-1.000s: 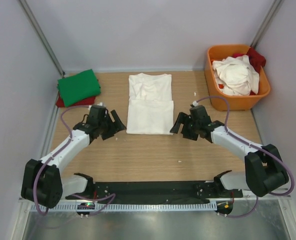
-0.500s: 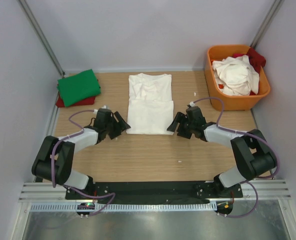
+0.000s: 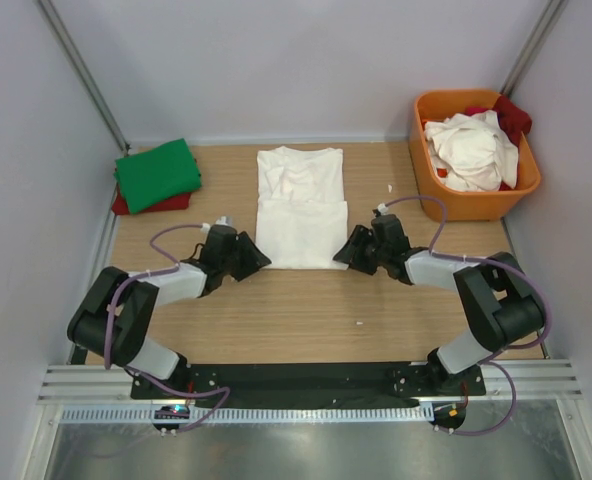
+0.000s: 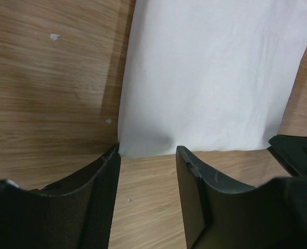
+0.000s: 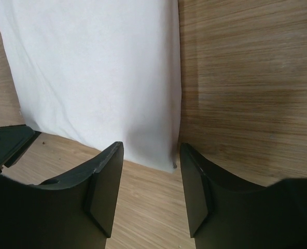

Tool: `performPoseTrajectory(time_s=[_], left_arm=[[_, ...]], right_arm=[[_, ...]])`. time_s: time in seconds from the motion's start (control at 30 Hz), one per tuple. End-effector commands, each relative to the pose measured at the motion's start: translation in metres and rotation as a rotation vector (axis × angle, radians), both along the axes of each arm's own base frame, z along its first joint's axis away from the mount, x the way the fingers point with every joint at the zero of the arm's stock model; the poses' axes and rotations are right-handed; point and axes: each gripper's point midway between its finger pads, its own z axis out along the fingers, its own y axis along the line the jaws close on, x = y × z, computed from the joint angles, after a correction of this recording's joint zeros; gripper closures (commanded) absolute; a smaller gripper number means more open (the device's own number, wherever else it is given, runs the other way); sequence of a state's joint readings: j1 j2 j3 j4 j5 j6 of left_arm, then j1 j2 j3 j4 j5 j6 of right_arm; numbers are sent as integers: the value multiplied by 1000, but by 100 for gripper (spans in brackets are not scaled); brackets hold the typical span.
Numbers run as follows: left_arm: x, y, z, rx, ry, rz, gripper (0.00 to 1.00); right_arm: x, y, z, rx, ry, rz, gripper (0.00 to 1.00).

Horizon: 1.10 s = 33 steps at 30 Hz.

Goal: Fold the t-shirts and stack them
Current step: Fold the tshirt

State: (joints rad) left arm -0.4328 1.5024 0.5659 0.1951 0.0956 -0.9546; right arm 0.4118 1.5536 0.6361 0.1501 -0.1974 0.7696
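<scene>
A white t-shirt (image 3: 298,205) lies partly folded in a long strip on the wooden table (image 3: 306,310), its near hem facing the arms. My left gripper (image 3: 259,262) sits low at the hem's left corner. In the left wrist view that gripper (image 4: 147,151) is open and the shirt corner (image 4: 143,145) lies just past its fingertips. My right gripper (image 3: 342,255) is at the hem's right corner. In the right wrist view it (image 5: 151,147) is open too, with the cloth edge (image 5: 158,155) just ahead of the tips. Neither holds anything.
A folded green t-shirt (image 3: 157,172) rests on a red one (image 3: 151,205) at the back left. An orange tub (image 3: 476,205) at the back right holds crumpled white shirts (image 3: 473,150) and a red one (image 3: 511,115). Grey walls close in both sides.
Both grippers have slid inward and low to the white shirt's near corners, and both pairs of jaws have narrowed.
</scene>
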Motion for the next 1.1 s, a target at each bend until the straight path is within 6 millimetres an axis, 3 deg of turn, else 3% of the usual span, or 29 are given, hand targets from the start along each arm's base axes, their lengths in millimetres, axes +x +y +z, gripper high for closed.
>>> performPoseTrajectory(time_s=[0.0,0.13,0.23,0.27,0.3,0.37,0.47,0.63,0.83,0.97,1.07], left_arm=[[-13,8,-14,58,33,13,52],[-11,9,-18,86,37,7,55],[-8,11,-20,103,33,12,62],[-6,11,-19,109,29,9,67],[-5,12,-20,114,28,12,82],[-3,12,-21,121,26,5,99],[-5,7,-14,111,16,-12,100],[-28,10,6,208,-15,-20,100],[-74,13,46,221,-38,-16,100],[-108,18,59,176,-5,-2,100],[-126,20,81,141,-27,-6,100]], right_arm=[[-18,-6,-21,-29,70,1,46],[-22,-7,-26,-26,88,-2,50],[-22,-9,-28,-32,90,-6,60],[-23,-10,-30,-35,92,-6,66],[-24,-8,-31,-32,97,-2,70],[-25,-8,-32,-31,98,4,85],[-27,-7,-29,-22,96,17,99],[-37,-15,-5,-40,57,16,99],[-75,-25,21,-69,52,51,99],[-106,-37,55,-80,17,56,99],[-122,-44,77,-81,8,44,99]])
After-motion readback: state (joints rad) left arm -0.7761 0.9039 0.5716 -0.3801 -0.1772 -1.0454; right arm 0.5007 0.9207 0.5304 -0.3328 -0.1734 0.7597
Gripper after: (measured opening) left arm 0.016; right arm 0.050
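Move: The white t-shirt's near left corner lies practically between the left fingers, about 1 cm ahead, 1 cm to the left and 1 cm below. Its near right corner sits level with the right hand, some 1 cm to the right and 1 cm below. The t-shirt's middle is about 17 cm ahead of each hand, 9 cm to the left hand's right. The green stack stands roughly 27 cm ahead and 21 cm left of the left hand; the orange bin is about 33 cm ahead and 28 cm right of the right hand. Both hands sink the last centimetre onto the t-shirt's near corners and shut their half-open fingers, each pinching its own corner. Keeping those grips, they draw back together about 10 cm towards the bases while rising some 8 cm, the right hand also drifting a little outward and the wrists hardly turning. ##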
